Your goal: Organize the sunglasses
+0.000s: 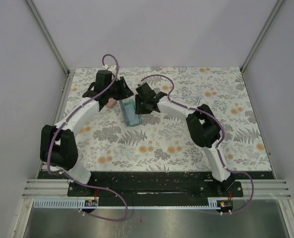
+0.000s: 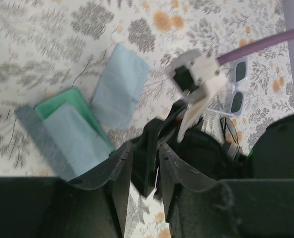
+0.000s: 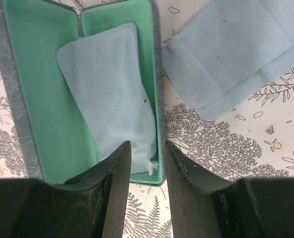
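The pale-framed sunglasses [image 2: 238,88] lie unfolded on the floral table [image 1: 186,144], also visible as a small pale shape [image 1: 196,98] to the right of both grippers. Thin dark wire frames [image 2: 228,130] peek out beside the right arm, mostly hidden. My left gripper [image 2: 146,148] [image 1: 118,93] is open by a narrow gap, with nothing held. My right gripper [image 3: 147,146] [image 1: 142,105] is open, its fingers standing either side of the near right corner of an open blue-grey case [image 3: 33,99] [image 1: 130,113] without gripping it.
The case has a green lining, and a light blue cloth [image 3: 110,94] lies inside it. A second light blue cloth [image 3: 226,54] [image 2: 119,84] is spread on the table beside it. A pink object [image 1: 110,103] shows partly under the left arm.
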Tool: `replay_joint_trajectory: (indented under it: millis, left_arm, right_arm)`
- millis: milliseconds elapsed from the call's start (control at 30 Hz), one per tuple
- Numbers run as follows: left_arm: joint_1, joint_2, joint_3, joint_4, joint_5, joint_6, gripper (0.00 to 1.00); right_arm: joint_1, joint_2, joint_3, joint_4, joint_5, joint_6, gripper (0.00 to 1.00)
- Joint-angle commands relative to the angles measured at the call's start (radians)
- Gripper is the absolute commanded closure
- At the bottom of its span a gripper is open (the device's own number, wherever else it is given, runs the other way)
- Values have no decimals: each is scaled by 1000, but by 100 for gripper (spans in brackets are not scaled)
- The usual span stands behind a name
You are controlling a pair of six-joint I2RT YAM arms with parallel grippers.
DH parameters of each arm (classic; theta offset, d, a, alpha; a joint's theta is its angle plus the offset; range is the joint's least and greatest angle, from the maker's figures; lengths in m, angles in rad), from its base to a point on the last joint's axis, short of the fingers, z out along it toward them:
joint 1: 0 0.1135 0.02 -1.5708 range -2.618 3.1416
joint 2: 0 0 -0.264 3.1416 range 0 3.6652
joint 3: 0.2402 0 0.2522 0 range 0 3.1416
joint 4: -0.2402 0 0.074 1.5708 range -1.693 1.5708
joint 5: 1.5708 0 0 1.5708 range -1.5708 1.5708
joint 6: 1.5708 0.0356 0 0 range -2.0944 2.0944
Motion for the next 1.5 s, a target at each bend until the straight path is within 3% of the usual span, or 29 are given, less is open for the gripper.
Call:
replay_joint_trajectory:
  millis: [0, 267, 500, 733, 933, 1033, 1067, 1100, 1467]
  left_arm:
    - [50, -123, -118, 7, -11, -86, 65]
    - [129, -301, -294, -5, 29, -121, 61]
    - [132, -361, -417, 45, 31, -143, 60]
    - [131, -404, -540, 107, 95, -166, 60]
    - [129, -426, -679, 225, 193, -213, 39]
    - [128, -430, -768, 373, 265, -271, 24]
    - [128, -424, -790, 430, 287, -296, 9]
    - [126, -414, -813, 479, 307, -320, 1]
    - [99, -113, -952, 1229, 462, -638, 1]
  right_arm:
    - [0, 33, 52, -49, -11, -71, 58]
    - [2, 66, 43, -66, -11, -91, 60]
    - [11, -2, -73, -46, -11, -86, 90]
    - [25, -198, -337, 20, -54, -5, 99]
    - [57, -362, -558, 74, -43, 102, 98]
    - [74, -407, -630, 107, -47, 142, 98]
    - [74, -416, -651, 116, -47, 148, 98]
    - [77, -419, -661, 123, -47, 157, 98]
    - [80, -442, -695, 140, -47, 168, 99]
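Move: The right hand hangs about 4 cm over the near right wall of the open glasses case; the case's middle lies some 3 cm ahead of it, 4 cm left and 5 cm down. From that hand, the blue cloth lies about 9 cm ahead and 5 cm right, the pink case roughly 12 cm ahead and 19 cm left. For the left hand, the open case is about 4 cm back, 2 cm left and 13 cm below. Pinching the near end of the case's right wall after sinking about 4 cm, the right fingers shut on it and drag the case back some 13 cm and to the right, tipping slightly. The left hand draws back, sinks about 11 cm, swings left around the case and returns rightward towards the lid's outer face, rolling its left side down some 30 degrees and opening wide. ##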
